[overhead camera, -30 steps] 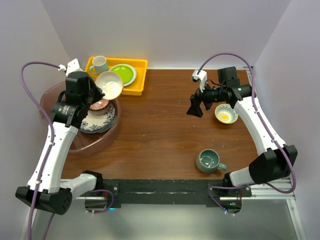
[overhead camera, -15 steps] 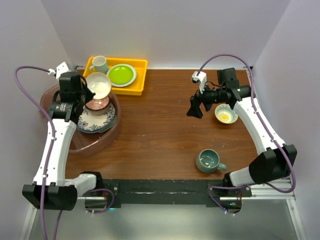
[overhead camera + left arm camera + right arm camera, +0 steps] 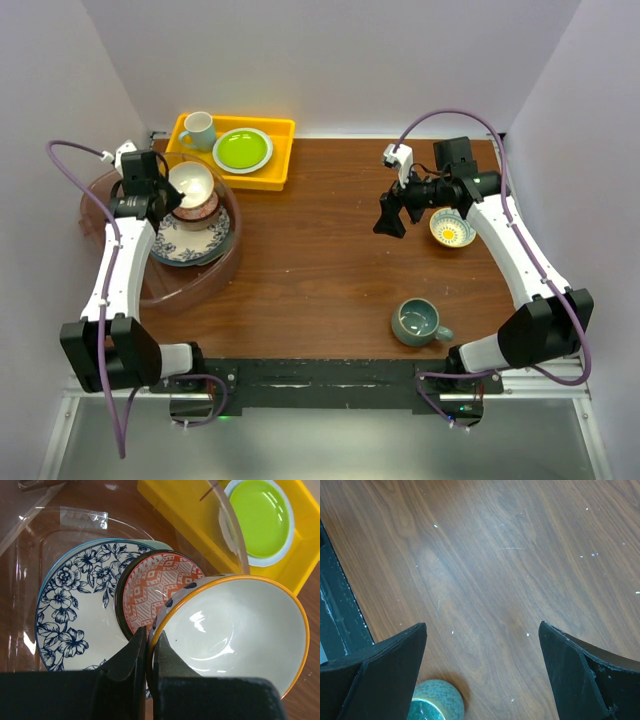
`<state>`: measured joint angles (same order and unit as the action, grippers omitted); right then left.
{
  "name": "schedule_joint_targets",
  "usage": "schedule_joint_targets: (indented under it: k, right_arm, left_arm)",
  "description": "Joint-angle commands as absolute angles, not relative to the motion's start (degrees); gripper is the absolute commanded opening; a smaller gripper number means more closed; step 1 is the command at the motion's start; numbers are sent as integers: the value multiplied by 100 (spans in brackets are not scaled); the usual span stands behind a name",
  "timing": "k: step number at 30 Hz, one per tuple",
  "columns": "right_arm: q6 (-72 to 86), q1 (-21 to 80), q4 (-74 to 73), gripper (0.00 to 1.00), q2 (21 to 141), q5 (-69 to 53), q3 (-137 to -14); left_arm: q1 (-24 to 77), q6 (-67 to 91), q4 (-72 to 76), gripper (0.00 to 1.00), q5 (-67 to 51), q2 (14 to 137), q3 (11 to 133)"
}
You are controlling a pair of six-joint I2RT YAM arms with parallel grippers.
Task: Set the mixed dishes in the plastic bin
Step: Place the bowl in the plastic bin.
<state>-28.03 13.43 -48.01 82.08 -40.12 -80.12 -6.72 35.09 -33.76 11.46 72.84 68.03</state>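
Observation:
The round pinkish plastic bin (image 3: 118, 186) stands at the table's left. Inside lie a blue floral plate (image 3: 186, 247) and a small reddish bowl (image 3: 203, 211). My left gripper (image 3: 166, 196) is shut on the rim of a cream bowl (image 3: 191, 182) with an orange edge, over the reddish bowl. The left wrist view shows the jaws (image 3: 149, 645) pinching that cream bowl (image 3: 235, 630) beside the reddish bowl (image 3: 150, 592) and the plate (image 3: 70, 610). My right gripper (image 3: 389, 216) hangs open over bare wood. A teal mug (image 3: 416, 321) stands near the front edge, with its rim (image 3: 436, 701) in the right wrist view.
A yellow tray (image 3: 284, 126) at the back holds a pale blue mug (image 3: 197, 128) and a lime-green plate (image 3: 244, 150). A small white bowl with a yellow pattern (image 3: 452, 229) sits under the right forearm. The bin's clear wall (image 3: 225, 525) rises between cream bowl and yellow tray.
My left gripper has carried the cream bowl left and down, further inside the bin, to above the reddish bowl. The right arm has stayed put.

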Motion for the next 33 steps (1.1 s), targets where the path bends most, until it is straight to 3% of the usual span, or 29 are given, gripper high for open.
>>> schedule_joint_targets:
  k: [1,11,18,27,33]
  right_arm:
    - [-2733,1327,-4667,98,7989,-4192,-8016]
    - [-2716,1327,-4684,98,8024,-4192,-8007]
    - [-2707,1327,-4676,98,8007,-4175,-7989]
    - [-2716,1327,-4667,98,7945,-4184,-7980]
    - [-2742,1327,-4684,98,7928,-4113,-7989]
  left_arm:
    - [-835,3349,-2628,0,949,7479,6759]
    - [-949,3208,-2443,0,817,8147,6855]
    - [-949,3146,-2628,7,896,8402,6934]
    - [-941,3076,-2803,33,914,8464,7005]
    - [-958,3041,-2971,57,940,8341,7066]
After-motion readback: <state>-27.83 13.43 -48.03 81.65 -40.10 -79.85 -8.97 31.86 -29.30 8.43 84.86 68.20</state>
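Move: The left hand already holds the white bowl by its rim. It is going to the red bowl stacked in the bin, whose middle is about 4 cm ahead of the hand, 3 cm to its right and 10 cm below. The flowered plate under that stack is some 2 cm back, level sideways and 14 cm down; the green plate is about 28 cm ahead, 17 cm right and 13 cm down. From the idle right hand, the red bowl is roughly 56 cm left, 8 cm ahead and 11 cm down. Still pinching the white bowl's near-left rim, the left hand sinks about 7 cm into the bin, easing some 2 cm forward and a little left while the fingers tip about 10 degrees further down, to bring the bowl onto the red one. There it stops and opens to about half, letting go of the rim so that the fingers stand either side of the bowl's wall, then begins to back up by about 1 cm as it creeps slightly forward. ##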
